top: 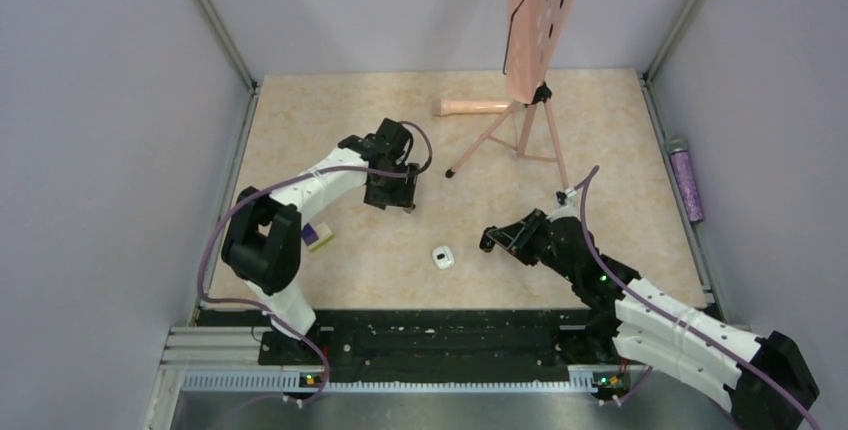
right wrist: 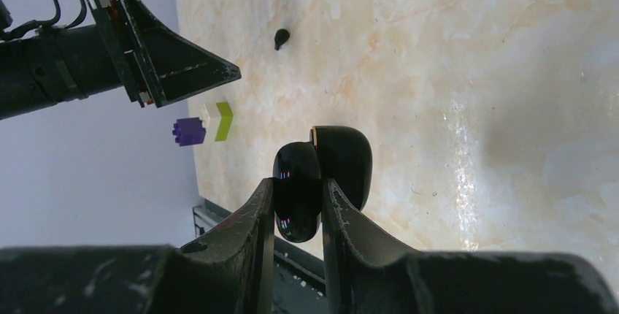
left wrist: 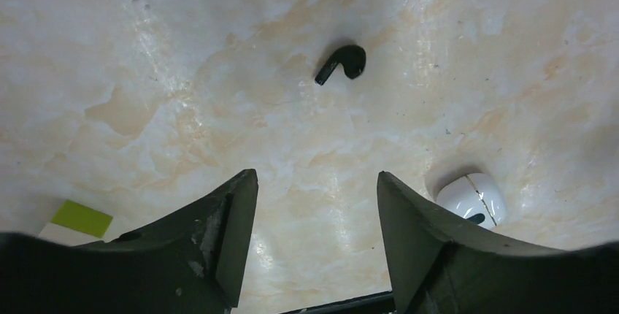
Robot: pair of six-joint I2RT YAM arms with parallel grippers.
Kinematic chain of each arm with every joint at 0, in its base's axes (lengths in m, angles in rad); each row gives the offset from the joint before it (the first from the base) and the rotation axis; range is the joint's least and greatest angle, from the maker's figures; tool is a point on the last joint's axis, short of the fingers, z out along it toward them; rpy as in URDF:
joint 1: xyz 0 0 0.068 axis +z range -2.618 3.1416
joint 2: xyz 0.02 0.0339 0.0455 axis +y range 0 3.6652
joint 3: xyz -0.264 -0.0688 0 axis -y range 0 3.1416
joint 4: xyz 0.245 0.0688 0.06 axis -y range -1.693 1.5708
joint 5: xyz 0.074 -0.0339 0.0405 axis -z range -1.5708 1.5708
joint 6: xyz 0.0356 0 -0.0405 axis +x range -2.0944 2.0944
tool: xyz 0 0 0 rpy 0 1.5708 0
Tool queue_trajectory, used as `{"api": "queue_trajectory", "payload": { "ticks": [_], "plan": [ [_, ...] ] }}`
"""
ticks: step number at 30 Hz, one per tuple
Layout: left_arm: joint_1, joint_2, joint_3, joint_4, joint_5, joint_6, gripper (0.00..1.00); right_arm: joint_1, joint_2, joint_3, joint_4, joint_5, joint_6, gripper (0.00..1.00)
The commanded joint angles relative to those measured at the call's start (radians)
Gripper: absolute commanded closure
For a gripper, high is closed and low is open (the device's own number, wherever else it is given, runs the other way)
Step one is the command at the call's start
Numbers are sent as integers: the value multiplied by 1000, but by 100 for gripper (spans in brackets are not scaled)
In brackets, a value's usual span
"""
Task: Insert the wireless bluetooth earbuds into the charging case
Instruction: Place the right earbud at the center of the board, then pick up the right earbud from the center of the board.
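One black earbud [left wrist: 343, 62] with a short stem lies on the marbled table ahead of my left gripper [left wrist: 316, 177], which hangs open and empty above the surface [top: 393, 200]. The same earbud [right wrist: 281, 38] shows far off in the right wrist view. My right gripper [right wrist: 298, 182] is shut on a glossy black two-lobed clamshell [right wrist: 343, 161], which looks like the open charging case, held above the table [top: 490, 240]. No second earbud shows clearly.
A white rounded pod [top: 444, 256] with a seam and a dark spot [left wrist: 473, 196] lies between the grippers. A purple-and-yellow block [top: 318, 236] sits by the left arm. At the back are a pink tripod [top: 525, 130], a pink cylinder [top: 475, 107] and a purple bottle [top: 686, 180].
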State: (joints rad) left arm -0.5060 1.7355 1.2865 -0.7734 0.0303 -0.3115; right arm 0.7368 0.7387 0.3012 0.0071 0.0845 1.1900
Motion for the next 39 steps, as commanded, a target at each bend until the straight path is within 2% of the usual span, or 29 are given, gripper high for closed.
{"api": "queue_trajectory", "payload": {
  "ticks": [1,3,5,8,11,17,27,39],
  "plan": [
    [-62,-85,-14,21,-130,-157,37,-3,-21,-9,32,1,-13,100],
    [-75,-75,-7,17,-157,-199,43,-3,-22,-8,34,0,-13,100],
    [-80,-52,7,18,-172,-223,45,-3,-21,-7,34,-2,-16,100],
    [-89,-16,26,56,-165,-112,40,-4,-24,-5,31,-7,-16,100],
    [-87,30,57,56,-216,-15,33,-4,-28,-3,22,-10,-19,100],
    [-86,128,140,65,-190,92,38,-4,-35,-11,18,-13,-17,100],
    [-86,318,329,-46,-190,81,46,-4,-41,-5,13,-12,-15,100],
    [-85,324,283,-71,-199,64,57,-7,-26,-4,19,-15,-17,100]
  ]
}}
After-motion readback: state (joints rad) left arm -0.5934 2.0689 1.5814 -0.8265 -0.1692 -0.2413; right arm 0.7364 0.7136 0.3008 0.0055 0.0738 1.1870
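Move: The black earbud lies on the board some 7 cm ahead of the open left hand, 3 cm to its right and 7 cm below. The white case is about 3 cm back and 10 cm right of this hand; the green-and-white block is some 13 cm to its left, nearly level with it. From the right hand, which still holds the black case, the earbud is roughly 15 cm ahead, 13 cm left and 12 cm lower. No touch can be seen: the left hand heads for the black earbud. It first rises a centimetre and draws slightly back and right, then reaches about 6 cm forward while sinking, drifting right and rolling some 10 degrees left side up. It eases back 1 cm at the end, still lowering, to straddle the earbud from above as the fingers close partway, leaving a gap either side. ##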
